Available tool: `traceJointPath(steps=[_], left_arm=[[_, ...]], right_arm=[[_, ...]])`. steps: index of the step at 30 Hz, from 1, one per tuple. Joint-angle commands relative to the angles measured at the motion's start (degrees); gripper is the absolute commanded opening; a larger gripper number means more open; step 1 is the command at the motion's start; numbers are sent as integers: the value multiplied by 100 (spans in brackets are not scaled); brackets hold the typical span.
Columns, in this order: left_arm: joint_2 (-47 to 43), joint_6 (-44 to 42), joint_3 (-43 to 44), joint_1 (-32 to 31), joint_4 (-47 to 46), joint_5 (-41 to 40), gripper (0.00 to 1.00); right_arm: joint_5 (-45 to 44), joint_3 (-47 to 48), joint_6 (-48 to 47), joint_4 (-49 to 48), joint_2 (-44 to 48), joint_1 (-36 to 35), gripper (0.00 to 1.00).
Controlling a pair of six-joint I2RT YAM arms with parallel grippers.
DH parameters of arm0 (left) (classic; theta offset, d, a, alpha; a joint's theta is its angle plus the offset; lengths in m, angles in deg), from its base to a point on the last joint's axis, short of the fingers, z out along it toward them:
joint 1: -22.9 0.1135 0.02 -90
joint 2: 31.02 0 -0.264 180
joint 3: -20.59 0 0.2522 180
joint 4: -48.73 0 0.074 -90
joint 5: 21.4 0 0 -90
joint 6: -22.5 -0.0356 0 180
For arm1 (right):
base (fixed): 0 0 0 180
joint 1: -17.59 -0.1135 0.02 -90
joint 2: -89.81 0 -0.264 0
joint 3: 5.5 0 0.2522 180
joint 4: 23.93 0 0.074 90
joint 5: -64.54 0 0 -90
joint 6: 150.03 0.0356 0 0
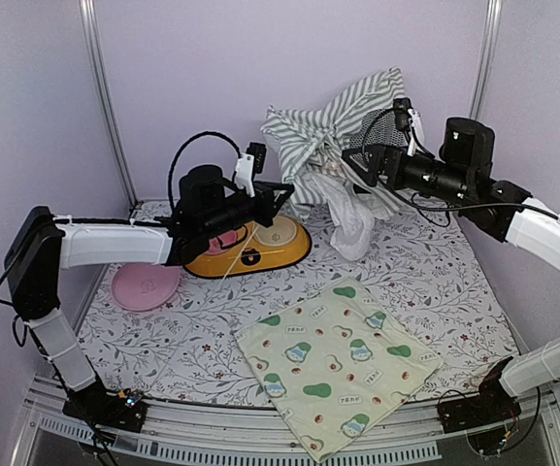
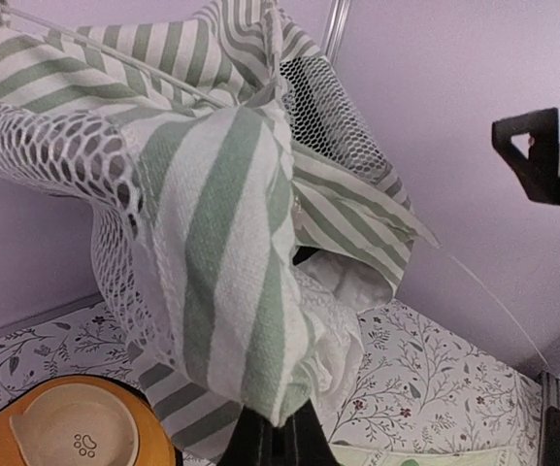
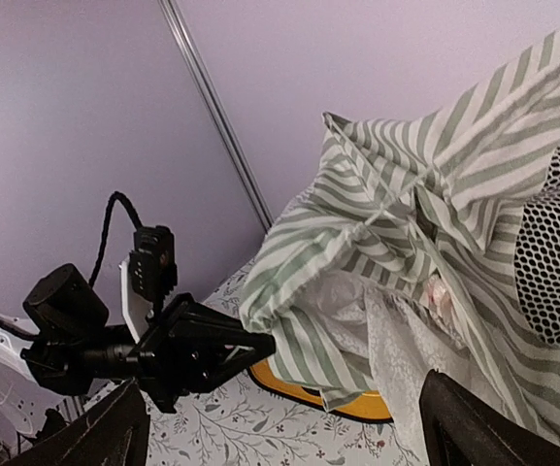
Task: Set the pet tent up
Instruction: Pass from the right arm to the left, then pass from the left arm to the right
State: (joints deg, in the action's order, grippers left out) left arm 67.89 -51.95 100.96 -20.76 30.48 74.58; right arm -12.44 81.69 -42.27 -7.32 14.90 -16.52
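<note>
The pet tent (image 1: 343,136) is a crumpled heap of green-and-white striped fabric with black mesh and white lace, at the back of the table. My left gripper (image 1: 286,192) reaches in from the left and is shut on a striped fabric corner. In the left wrist view that corner of the tent (image 2: 221,214) hangs into the closed left gripper (image 2: 280,439). A thin white pole (image 2: 493,301) sticks out to the right. My right gripper (image 1: 353,167) is at the tent's right side. Its fingers (image 3: 474,427) are spread wide, open, with nothing between them. The tent (image 3: 425,194) hangs just ahead.
An orange double bowl (image 1: 250,250) sits under the left arm's wrist, and a pink disc (image 1: 146,285) lies to its left. The avocado-print mat (image 1: 338,364) lies flat near the front. Purple walls with metal posts close in the back and sides.
</note>
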Motion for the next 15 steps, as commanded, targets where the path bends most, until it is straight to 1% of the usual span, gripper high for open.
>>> traceJointPath(steps=[1,4,7,9,12,15], left_arm=[[232,378,459,-52,-1072,396,0],[441,550,577,-56,-1315,585,0],[666,705,686,-94,-1512,734,0],[770,752,756,-132,-1583,835,0],[879,766,861,-192,-1597,981,0],[947,805,920,-227,-1637,1129,0]], right_arm=[[-702,-782,106,-661,495,19,99],[-317,-1117,508,-958,616,19,99],[49,-1314,1028,-1387,475,18,99],[250,-1181,1215,-1565,248,18,93],[277,-813,1331,-1603,-158,18,85],[246,-465,1400,-1511,-649,19,71]])
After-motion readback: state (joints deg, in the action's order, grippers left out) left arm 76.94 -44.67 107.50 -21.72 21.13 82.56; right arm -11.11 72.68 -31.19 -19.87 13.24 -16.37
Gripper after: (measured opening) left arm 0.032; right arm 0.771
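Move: My left hand still pinches the striped tent corner. From my right hand, empty and open, that corner lies about 12 cm left, 4 cm ahead and 10 cm lower, and the knot of the tent about 12 cm ahead and 6 cm left, level in height. The white cloth hangs some 5 cm ahead, 1 cm left and 20 cm lower. From my left hand, the orange bowl tray is about 10 cm left, 5 cm ahead and 26 cm down. I keep my left fingers shut on the corner and carry it about 4.5 cm to the right, towards my right hand. My right hand sinks some 4 cm, drifting slightly right, then turns back left and forward to come at the held corner, rolling its left side up and starting to close its wide-open fingers. ##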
